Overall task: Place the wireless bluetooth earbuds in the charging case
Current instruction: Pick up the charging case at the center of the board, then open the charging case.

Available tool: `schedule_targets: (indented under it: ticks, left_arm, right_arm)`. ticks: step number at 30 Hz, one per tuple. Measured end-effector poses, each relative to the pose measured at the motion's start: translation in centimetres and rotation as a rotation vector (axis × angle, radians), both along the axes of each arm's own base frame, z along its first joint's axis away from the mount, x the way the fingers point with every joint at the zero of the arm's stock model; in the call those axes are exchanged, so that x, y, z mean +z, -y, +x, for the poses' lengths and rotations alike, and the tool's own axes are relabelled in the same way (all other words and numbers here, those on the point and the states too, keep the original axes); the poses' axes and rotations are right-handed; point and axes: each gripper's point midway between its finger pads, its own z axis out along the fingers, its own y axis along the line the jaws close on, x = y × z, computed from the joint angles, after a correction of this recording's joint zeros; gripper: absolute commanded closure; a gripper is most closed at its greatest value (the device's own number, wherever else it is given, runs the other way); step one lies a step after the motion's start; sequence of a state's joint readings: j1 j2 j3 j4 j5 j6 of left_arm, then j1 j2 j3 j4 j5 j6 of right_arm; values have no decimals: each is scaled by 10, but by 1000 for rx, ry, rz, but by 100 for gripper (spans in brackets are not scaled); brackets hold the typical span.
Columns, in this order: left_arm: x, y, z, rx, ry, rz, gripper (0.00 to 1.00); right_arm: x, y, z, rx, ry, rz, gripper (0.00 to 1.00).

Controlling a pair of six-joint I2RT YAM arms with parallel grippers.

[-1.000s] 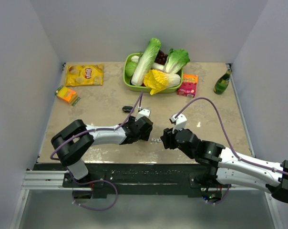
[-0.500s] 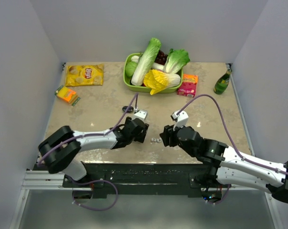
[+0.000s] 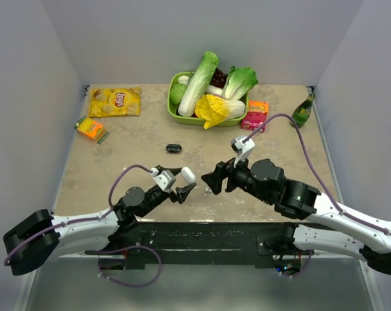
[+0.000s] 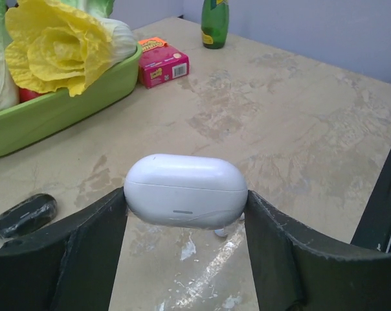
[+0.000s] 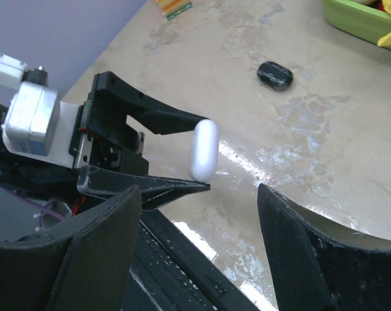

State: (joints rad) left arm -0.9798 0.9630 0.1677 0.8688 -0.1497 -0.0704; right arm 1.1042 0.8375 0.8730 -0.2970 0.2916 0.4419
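My left gripper (image 3: 184,182) is shut on the charging case (image 3: 188,175), a glossy white oval pebble. It holds the case by its two ends, lid closed, well above the table. In the left wrist view the case (image 4: 186,190) spans the gap between the fingers. A small white piece (image 4: 220,231), perhaps an earbud, peeks out on the table beneath it. My right gripper (image 3: 210,182) is open and empty just right of the case, facing it. The right wrist view shows the case (image 5: 204,150) side-on ahead of its open fingers.
A small black oval object (image 3: 173,148) lies on the table behind the grippers. A green tray (image 3: 172,110) of vegetables stands at the back. A pink box (image 3: 254,116) and a green bottle (image 3: 302,111) are at its right. A yellow chip bag (image 3: 115,101) and an orange packet (image 3: 90,128) lie far left.
My left arm has drawn back toward the near left and lifted the white case off the table. My right gripper has risen and turned to face the case.
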Motion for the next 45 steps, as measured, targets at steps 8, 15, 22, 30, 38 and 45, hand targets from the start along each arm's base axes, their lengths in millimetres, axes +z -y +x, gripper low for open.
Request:
schedule_targets:
  ticks: [8, 15, 22, 30, 38, 45]
  left_arm:
    - [20, 8, -17, -90, 163, -7, 100]
    - [24, 16, -29, -130, 216, 13, 100]
    - [23, 20, -36, -140, 239, 33, 100]
    - [20, 25, -45, -152, 256, 62, 100]
    - [19, 24, -45, -137, 262, 74, 100]
    - [19, 23, -45, -130, 264, 78, 100]
  right_arm:
    - [-15, -27, -2, 74, -64, -72, 23]
    - [-33, -33, -4, 97, -102, -123, 23]
    - [-46, -36, -1, 94, -120, -158, 23]
    - [-56, -36, 5, 62, -128, -191, 23]
    - [-56, -31, 11, 25, -118, -196, 24]
    - [-60, -25, 13, 0, -124, -198, 24]
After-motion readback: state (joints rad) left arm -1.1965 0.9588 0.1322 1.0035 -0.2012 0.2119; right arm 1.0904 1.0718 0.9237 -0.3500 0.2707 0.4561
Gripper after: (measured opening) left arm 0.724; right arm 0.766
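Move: The left gripper already pinches the white charging case between its fingertips, about 16 cm above the table. The open right gripper's point is some 7 cm back, 6 cm to the right and 9 cm above that case. From the left hand, the white earbuds lie about 3 cm ahead, 10 cm right and 17 cm below. The black case sits roughly 18 cm ahead, 4 cm left and 16 cm below the left hand. Bring the open right gripper down about 6 cm and left towards the held case, tipping its fingers down slightly, then ease it a little forward and back right until one fingertip meets the case's face. Meanwhile draw the left gripper back about 5 cm and a little right towards it, tilting the fingers up some 15 degrees and keeping the pinch. ##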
